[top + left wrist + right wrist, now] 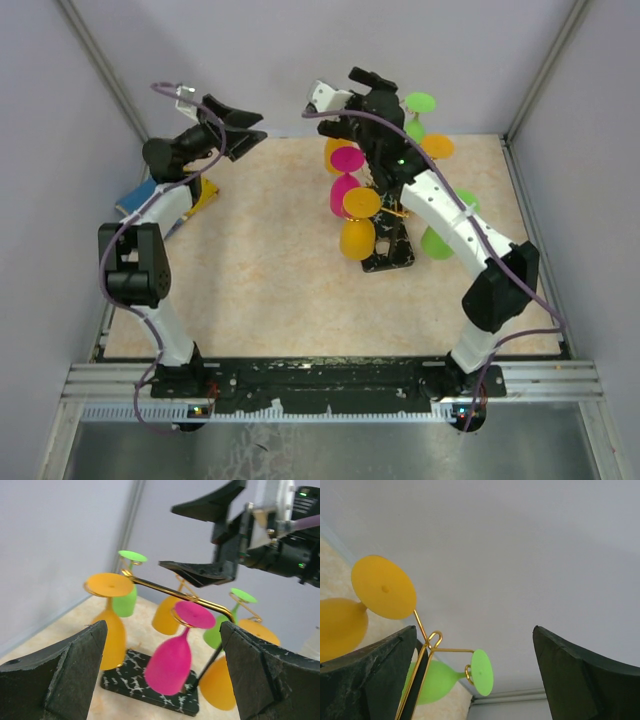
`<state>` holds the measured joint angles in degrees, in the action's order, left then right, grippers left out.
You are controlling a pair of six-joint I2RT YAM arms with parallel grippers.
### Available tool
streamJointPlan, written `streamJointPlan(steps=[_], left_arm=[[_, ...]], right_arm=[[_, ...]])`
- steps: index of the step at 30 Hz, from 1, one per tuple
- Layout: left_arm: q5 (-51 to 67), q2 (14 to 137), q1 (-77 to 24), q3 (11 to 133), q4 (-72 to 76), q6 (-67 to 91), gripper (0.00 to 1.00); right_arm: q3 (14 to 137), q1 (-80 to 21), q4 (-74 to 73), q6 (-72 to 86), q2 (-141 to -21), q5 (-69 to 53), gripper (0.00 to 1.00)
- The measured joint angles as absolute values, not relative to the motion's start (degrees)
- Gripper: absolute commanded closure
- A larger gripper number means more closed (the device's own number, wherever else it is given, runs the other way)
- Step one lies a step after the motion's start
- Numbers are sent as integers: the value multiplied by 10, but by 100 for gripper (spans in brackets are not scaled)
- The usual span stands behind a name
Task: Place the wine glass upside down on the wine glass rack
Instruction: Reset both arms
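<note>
The wine glass rack (392,252) stands right of centre, a gold wire stand (165,588) on a black marbled base (145,684). Several wine glasses hang on it upside down: a magenta one (345,172) (172,660), orange ones (357,228) (111,630) and green ones (438,240) (437,681). My right gripper (372,88) (207,540) hovers open just above the rack's top and an orange glass's foot (195,614), holding nothing. Its own view (474,645) shows a gold arm (426,652) by the left finger. My left gripper (245,122) (162,645) is open at the far left, facing the rack.
A blue and yellow object (142,194) lies by the left wall behind the left arm. Grey walls close in the back and both sides. The right arm (450,215) reaches over the rack from the near right.
</note>
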<state>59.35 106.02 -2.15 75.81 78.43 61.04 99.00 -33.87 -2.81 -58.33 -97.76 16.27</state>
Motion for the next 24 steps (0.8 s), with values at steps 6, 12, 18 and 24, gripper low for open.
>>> streamJointPlan(steps=[6, 12, 18, 24], left_arm=[[549, 1046, -22, 834, 541, 438, 0], [438, 1010, -22, 897, 311, 301, 0], [293, 967, -22, 917, 163, 230, 0], [218, 936, -22, 910, 102, 207, 0]], right_arm=[[992, -307, -34, -490, -976, 158, 1], [992, -270, -39, -404, -956, 156, 1], [974, -244, -12, -354, -918, 143, 1], [942, -238, 16, -347, -899, 124, 1]])
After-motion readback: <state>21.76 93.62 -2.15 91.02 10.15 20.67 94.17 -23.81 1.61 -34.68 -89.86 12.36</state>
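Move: The orange glass I have just hung on the rack's back arm is about 3 cm ahead of my right hand, 2 cm to its left and 11 cm lower. From that same hand the back green glass is some 15 cm right, 6 cm ahead and 11 cm down, and the pink glass about 8 cm back, level sideways and 13 cm lower. From my left hand the hung orange glass is roughly 14 cm right, 8 cm ahead and 8 cm down. I clear both empty, wide-open hands from the hung orange glass. My right hand slides about 8 cm right above the rack's back arm, towards the green glass's side, then climbs a few centimetres, rolling its left side up. My left hand goes forward, then left, roughly 8 cm each way, rising slightly and swinging counter-clockwise some 45 degrees from pointing right. ##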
